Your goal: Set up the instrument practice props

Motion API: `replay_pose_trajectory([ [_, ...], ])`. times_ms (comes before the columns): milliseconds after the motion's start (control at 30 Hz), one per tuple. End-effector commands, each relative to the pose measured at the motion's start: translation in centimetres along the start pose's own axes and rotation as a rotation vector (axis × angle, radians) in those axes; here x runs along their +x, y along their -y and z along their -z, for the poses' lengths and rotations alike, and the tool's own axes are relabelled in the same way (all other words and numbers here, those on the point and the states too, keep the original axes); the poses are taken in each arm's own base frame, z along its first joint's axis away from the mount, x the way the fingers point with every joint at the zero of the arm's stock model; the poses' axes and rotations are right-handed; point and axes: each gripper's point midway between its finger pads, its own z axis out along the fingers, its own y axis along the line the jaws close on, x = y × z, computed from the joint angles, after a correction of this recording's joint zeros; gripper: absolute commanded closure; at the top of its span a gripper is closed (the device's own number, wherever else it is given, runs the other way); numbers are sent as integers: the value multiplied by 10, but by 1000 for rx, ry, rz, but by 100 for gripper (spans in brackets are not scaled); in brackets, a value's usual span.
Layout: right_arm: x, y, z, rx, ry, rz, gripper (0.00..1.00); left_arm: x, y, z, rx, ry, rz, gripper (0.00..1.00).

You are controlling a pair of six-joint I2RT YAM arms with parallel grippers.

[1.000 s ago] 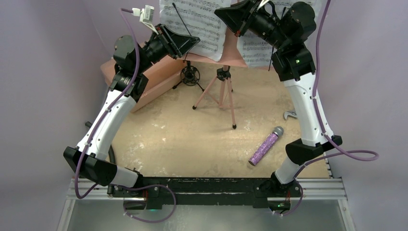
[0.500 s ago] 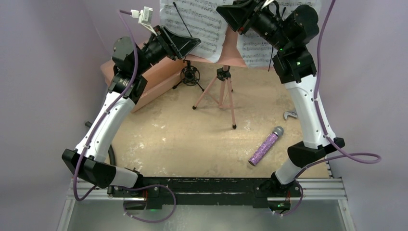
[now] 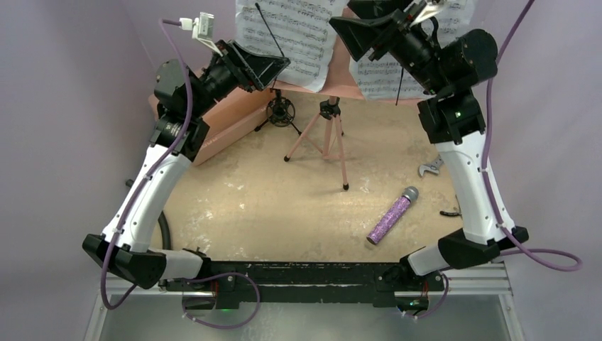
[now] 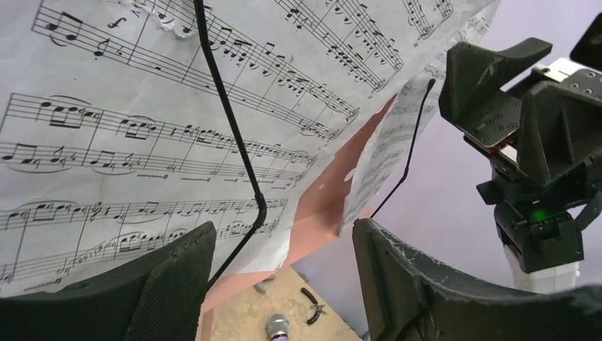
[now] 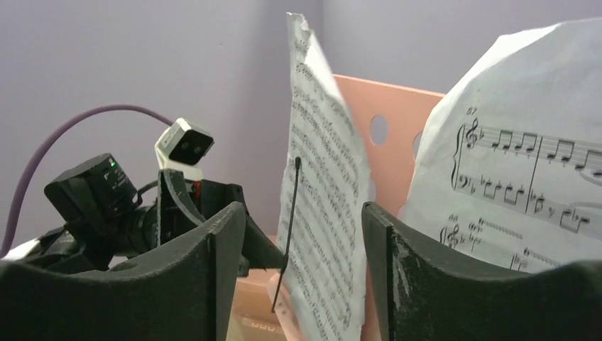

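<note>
The pink music stand (image 3: 328, 135) stands on thin tripod legs at the back of the table. Two white sheet-music pages lean on its perforated desk (image 5: 387, 142): the left page (image 3: 298, 35) and the right page (image 3: 380, 74). A thin black wire arm crosses each page. My left gripper (image 3: 273, 67) is open just left of the left page (image 4: 142, 106), holding nothing. My right gripper (image 3: 341, 32) is open in front of the desk, between the pages, with nothing in it. The glittery purple microphone (image 3: 392, 215) lies at the front right. The black shock-mount mini tripod (image 3: 280, 112) stands beside the stand's legs.
A big pink case (image 3: 213, 124) lies at the back left, under my left arm. A wrench (image 3: 429, 168) and pliers (image 3: 451, 212) lie near the right edge, by my right arm. Purple walls close in on the left, right and back.
Both grippers have stayed open. The right arm has drawn back to the right and its base link has swung outward. The left arm has shifted slightly left, away from the page.
</note>
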Motion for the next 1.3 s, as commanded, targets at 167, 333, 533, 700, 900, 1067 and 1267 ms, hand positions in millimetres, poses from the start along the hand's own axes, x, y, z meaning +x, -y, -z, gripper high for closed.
replay_pose_trajectory([
  [167, -23, -24, 34, -11, 89, 55, 27, -9, 3, 46, -147, 24, -158, 21],
  [333, -24, -27, 58, 45, 101, 46, 15, 1, -5, 81, -244, 22, -198, 15],
  [533, -18, -38, 84, 74, 67, 1, 13, 16, -32, 138, -457, 86, -149, 12],
  [700, -8, -45, 106, 101, 16, -37, 12, 52, -83, 194, -766, 84, -11, 12],
  [900, 25, -53, 137, 134, -72, -117, 10, 119, -129, 243, -1020, -59, 112, 11],
  [1067, 67, -55, 164, 171, -175, -175, 10, 155, -145, 247, -1050, -137, 189, 10],
  [1267, 117, -50, 200, 250, -270, -217, 10, 175, -161, 225, -1016, -182, 225, 11],
])
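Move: The left sheet's middle is about 5 cm ahead of my left hand, 3 cm right and 5 cm up. Its black clip rod is only some 3 cm ahead, 3 cm right and level with those fingers. From my right hand that sheet's middle is 8 cm ahead, 12 cm left and 10 cm down; the right sheet is 6 cm ahead, 15 cm right and 10 cm down, and the microphone roughly 13 cm back, 18 cm right and 65 cm below. I back both hands away from the loaded music stand, spreading the already parted fingers wider. My left hand first slips back and left from the clip rod, then plunges nearly 30 cm, ending 15 cm farther left, swinging counter-clockwise and tipping down some 45 degrees. My right hand draws back about 10 cm and right 6 cm, then sinks with its fingers tipping down roughly 20 degrees, down 16 cm overall. ##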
